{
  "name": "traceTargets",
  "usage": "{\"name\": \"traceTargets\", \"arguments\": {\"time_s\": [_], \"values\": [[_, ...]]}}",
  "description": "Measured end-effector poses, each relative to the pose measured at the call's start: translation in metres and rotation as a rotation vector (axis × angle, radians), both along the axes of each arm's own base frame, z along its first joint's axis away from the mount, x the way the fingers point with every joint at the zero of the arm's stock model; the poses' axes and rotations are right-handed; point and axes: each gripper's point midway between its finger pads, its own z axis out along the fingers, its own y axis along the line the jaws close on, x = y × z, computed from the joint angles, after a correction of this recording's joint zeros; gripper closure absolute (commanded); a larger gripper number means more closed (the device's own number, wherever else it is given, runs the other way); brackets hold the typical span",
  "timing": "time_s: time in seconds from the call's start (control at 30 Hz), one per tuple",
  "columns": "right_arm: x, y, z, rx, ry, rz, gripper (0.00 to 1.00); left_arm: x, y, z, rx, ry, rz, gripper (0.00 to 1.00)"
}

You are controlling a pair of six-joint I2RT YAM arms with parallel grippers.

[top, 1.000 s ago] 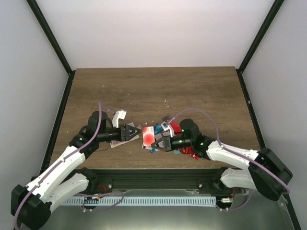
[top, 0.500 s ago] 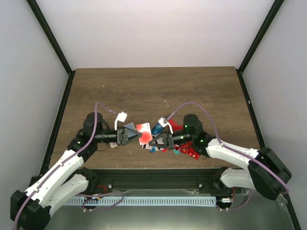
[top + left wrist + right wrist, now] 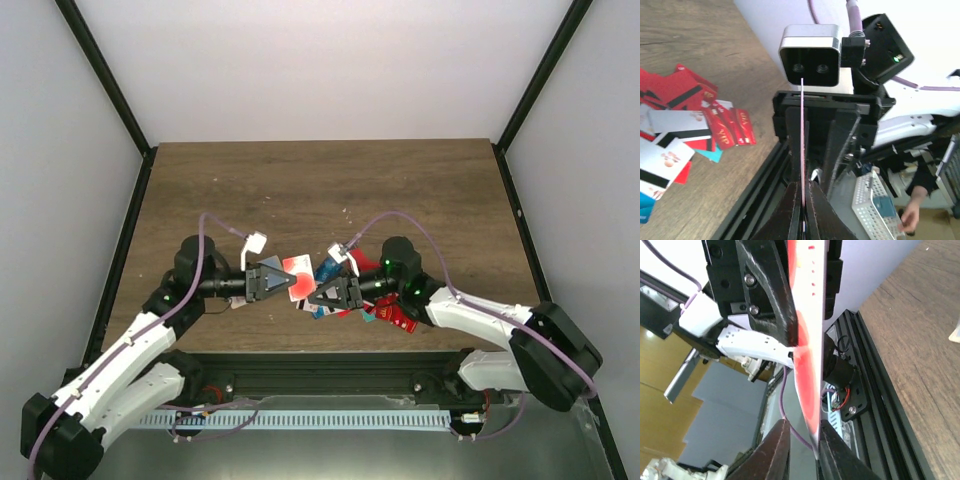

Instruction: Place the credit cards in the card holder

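Note:
A white credit card with a red spot is held roughly flat in the air between my two grippers, near the table's front edge. My left gripper is shut on it; the left wrist view shows the card edge-on as a thin pink line pinched between the fingertips. My right gripper faces it with its jaws slightly apart, and the card leans on only one finger. The heap of red, white and teal credit cards lies under the right arm. The card holder is mostly hidden beneath my left arm; a pale edge peeks out.
More cards from the heap are spread over the wooden table. A black metal rail runs along the near edge, below the grippers. A white perforated bin sits off the table.
My left gripper moved right to meet the card and closed on it. My right gripper, which held the card before, has loosened its jaws.

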Motion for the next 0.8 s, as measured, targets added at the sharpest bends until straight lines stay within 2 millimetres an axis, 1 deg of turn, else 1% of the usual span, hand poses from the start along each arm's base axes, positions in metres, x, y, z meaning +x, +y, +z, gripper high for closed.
{"name": "traceTargets", "arguments": {"time_s": [0.07,0.13,0.23,0.3,0.4,0.47,0.67,0.8], "values": [[0.004,0.001,-0.004,-0.015,0.009,-0.019,0.69,0.006,0.002,-0.007,0.028,0.007,0.038,0.96],[0.01,0.002,-0.01,-0.04,0.014,-0.054,0.68,0.013,0.005,-0.016,0.074,0.023,0.088,0.96],[0.021,0.002,-0.024,-0.096,0.023,-0.12,0.66,0.03,0.013,-0.027,0.159,0.049,0.184,0.96],[0.027,0.001,-0.035,-0.138,0.03,-0.159,0.66,0.047,0.024,-0.034,0.224,0.061,0.277,0.96],[0.039,0.001,-0.046,-0.194,0.033,-0.215,0.66,0.07,0.047,-0.048,0.323,0.096,0.426,0.96],[0.046,0.0,-0.052,-0.222,0.029,-0.251,0.66,0.081,0.063,-0.06,0.38,0.129,0.506,0.96],[0.06,-0.004,-0.066,-0.28,0.026,-0.324,0.66,0.098,0.109,-0.096,0.517,0.253,0.685,0.96],[0.078,-0.003,-0.08,-0.359,0.043,-0.393,0.66,0.101,0.119,-0.108,0.552,0.295,0.714,0.96]]}}
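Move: My left hand grips the white-and-red card; the open card holder lies about 10 cm ahead of it, 10 cm to its left and 20 cm below. On the same table top, the white cards are some 6 cm ahead and 6 cm right of that hand. From my right hand those white cards lie about 9 cm ahead, 3 cm right and 18 cm down, the blue card 17 cm ahead and 4 cm right, the red VISA cards 5 cm ahead and 20 cm right. I open my right fingers partway to let go of the card, then take that hand forward and down, about 8 cm each way, towards the white cards. My left hand keeps its pinch on the card and carries it left, down and forward, 10 to 12 cm each way, to above the card holder, swinging counter-clockwise some 40 degrees as its fingers dip. ##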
